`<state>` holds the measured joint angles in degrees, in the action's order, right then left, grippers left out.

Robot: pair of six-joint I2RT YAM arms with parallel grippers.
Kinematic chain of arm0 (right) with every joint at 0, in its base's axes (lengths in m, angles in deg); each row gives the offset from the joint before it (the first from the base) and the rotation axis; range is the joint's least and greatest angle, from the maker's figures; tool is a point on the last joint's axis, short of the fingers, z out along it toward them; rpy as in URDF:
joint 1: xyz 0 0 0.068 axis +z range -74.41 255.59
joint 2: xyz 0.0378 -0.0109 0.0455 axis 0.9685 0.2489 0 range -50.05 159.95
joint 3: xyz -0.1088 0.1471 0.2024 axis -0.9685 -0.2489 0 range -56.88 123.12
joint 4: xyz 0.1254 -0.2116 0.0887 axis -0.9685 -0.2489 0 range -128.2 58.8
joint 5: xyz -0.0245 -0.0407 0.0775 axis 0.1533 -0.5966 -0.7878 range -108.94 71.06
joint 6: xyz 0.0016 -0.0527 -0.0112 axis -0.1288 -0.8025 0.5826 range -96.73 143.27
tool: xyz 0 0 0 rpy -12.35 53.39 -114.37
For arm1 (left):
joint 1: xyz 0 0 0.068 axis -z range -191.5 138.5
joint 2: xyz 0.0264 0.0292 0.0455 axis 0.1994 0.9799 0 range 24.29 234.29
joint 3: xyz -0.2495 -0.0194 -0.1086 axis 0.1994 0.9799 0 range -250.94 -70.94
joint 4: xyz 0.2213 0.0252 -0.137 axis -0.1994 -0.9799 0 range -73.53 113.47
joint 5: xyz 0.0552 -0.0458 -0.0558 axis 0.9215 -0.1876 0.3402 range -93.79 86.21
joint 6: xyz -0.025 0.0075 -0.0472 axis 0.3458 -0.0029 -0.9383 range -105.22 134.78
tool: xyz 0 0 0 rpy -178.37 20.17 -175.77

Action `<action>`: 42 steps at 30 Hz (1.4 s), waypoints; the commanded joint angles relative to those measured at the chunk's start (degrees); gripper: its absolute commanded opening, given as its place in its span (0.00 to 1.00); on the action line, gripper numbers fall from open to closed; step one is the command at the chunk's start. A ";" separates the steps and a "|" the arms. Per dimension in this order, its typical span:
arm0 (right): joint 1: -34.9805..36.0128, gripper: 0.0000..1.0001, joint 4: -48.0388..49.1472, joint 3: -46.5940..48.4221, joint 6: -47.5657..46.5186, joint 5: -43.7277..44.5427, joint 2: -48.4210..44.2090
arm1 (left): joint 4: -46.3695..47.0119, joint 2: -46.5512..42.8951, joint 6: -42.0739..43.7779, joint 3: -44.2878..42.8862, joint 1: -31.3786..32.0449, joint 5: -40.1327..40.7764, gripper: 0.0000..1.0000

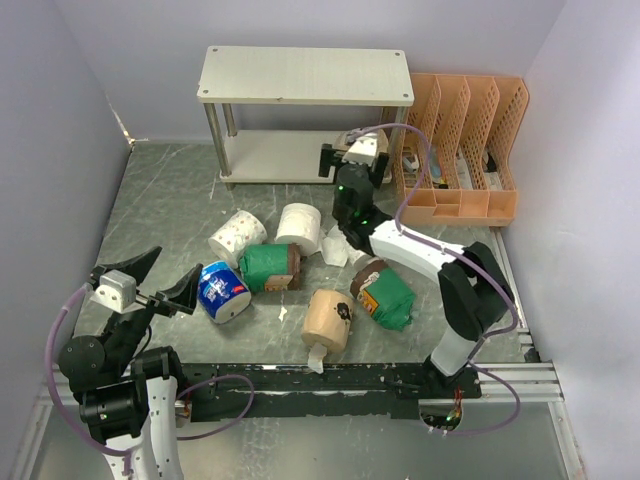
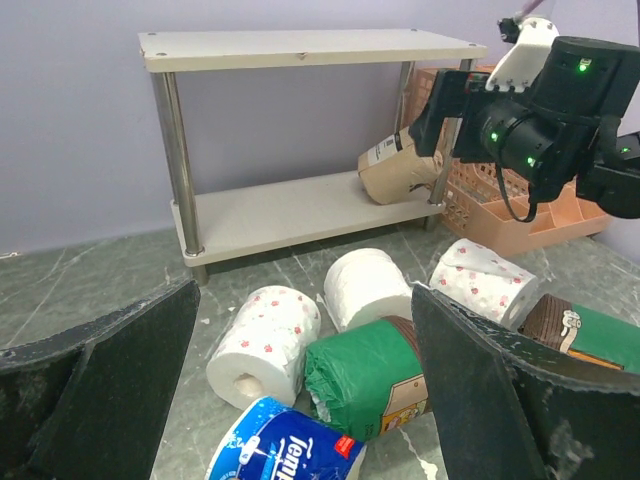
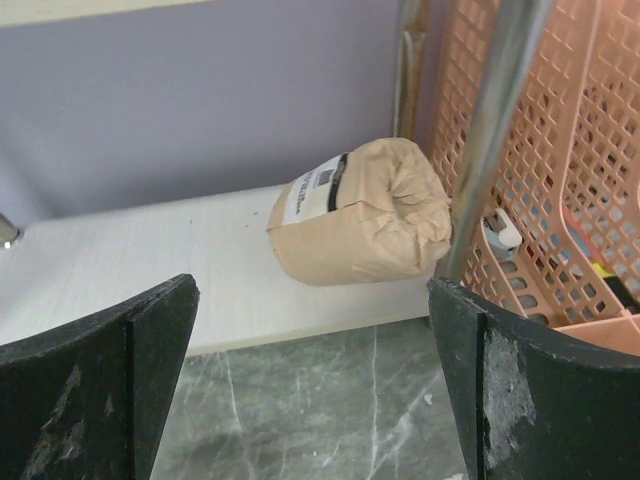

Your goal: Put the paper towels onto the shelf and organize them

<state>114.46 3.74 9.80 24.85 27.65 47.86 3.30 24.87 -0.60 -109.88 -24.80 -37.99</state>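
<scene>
The shelf (image 1: 305, 75) stands at the back, and a tan wrapped roll (image 3: 360, 215) lies on its lower board (image 3: 130, 265) at the right end, against a metal leg. My right gripper (image 1: 352, 160) hovers just in front of that roll, open and empty (image 3: 310, 300). On the table lie several paper towels: a patterned white roll (image 1: 236, 237), a plain white one (image 1: 299, 226), a green-wrapped one (image 1: 268, 267), a blue-white one (image 1: 222, 291), a beige one (image 1: 327, 320) and a green-brown one (image 1: 385, 297). My left gripper (image 1: 165, 280) is open beside the blue-white roll (image 2: 280, 445).
An orange perforated file organizer (image 1: 470, 150) stands right of the shelf, close to my right wrist. Another patterned roll (image 2: 480, 280) lies under the right arm. Pale lavender walls enclose the back and both sides. Paper scraps dot the marble tabletop (image 1: 160, 200).
</scene>
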 commanded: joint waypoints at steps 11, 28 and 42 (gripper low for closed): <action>-6.69 0.99 -4.66 11.60 -0.25 0.64 10.67 | 1.74 -0.75 -0.57 0.27 -0.15 -1.18 0.99; -8.21 0.99 -3.32 22.79 -7.45 5.34 23.20 | 2.23 -0.73 -0.58 0.60 -0.14 -2.01 0.99; -10.26 0.97 -8.79 26.17 -1.55 1.65 26.71 | 2.40 -0.76 -0.53 0.71 -0.07 -2.32 0.99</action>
<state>104.19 -3.47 33.23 21.29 30.82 72.30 3.98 24.87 -0.66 -109.72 -24.80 -39.04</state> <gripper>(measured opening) 0.983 0.990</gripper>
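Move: The brown paper roll on the lower shelf lies some 15 cm ahead of the right hand, about 5 cm to its right and 9 cm below. The shelf's front right post stands roughly 10 cm ahead and 9 cm right; the orange crate is centred around 10 cm ahead and 24 cm right, about 10 cm below. From the left hand, the brown roll is about 47 cm ahead, 37 cm right and 16 cm below. The brown roll at the right end of the lower shelf is approached again by the open right hand, which swings some 4 cm right, then reaches forward about 11 cm in all while sinking 7 cm, ending roughly 5 cm farther right. The wrist turns clockwise nearly 15 degrees and tips slightly down, bringing the spread fingers close in front of the roll; contact can't be seen. ##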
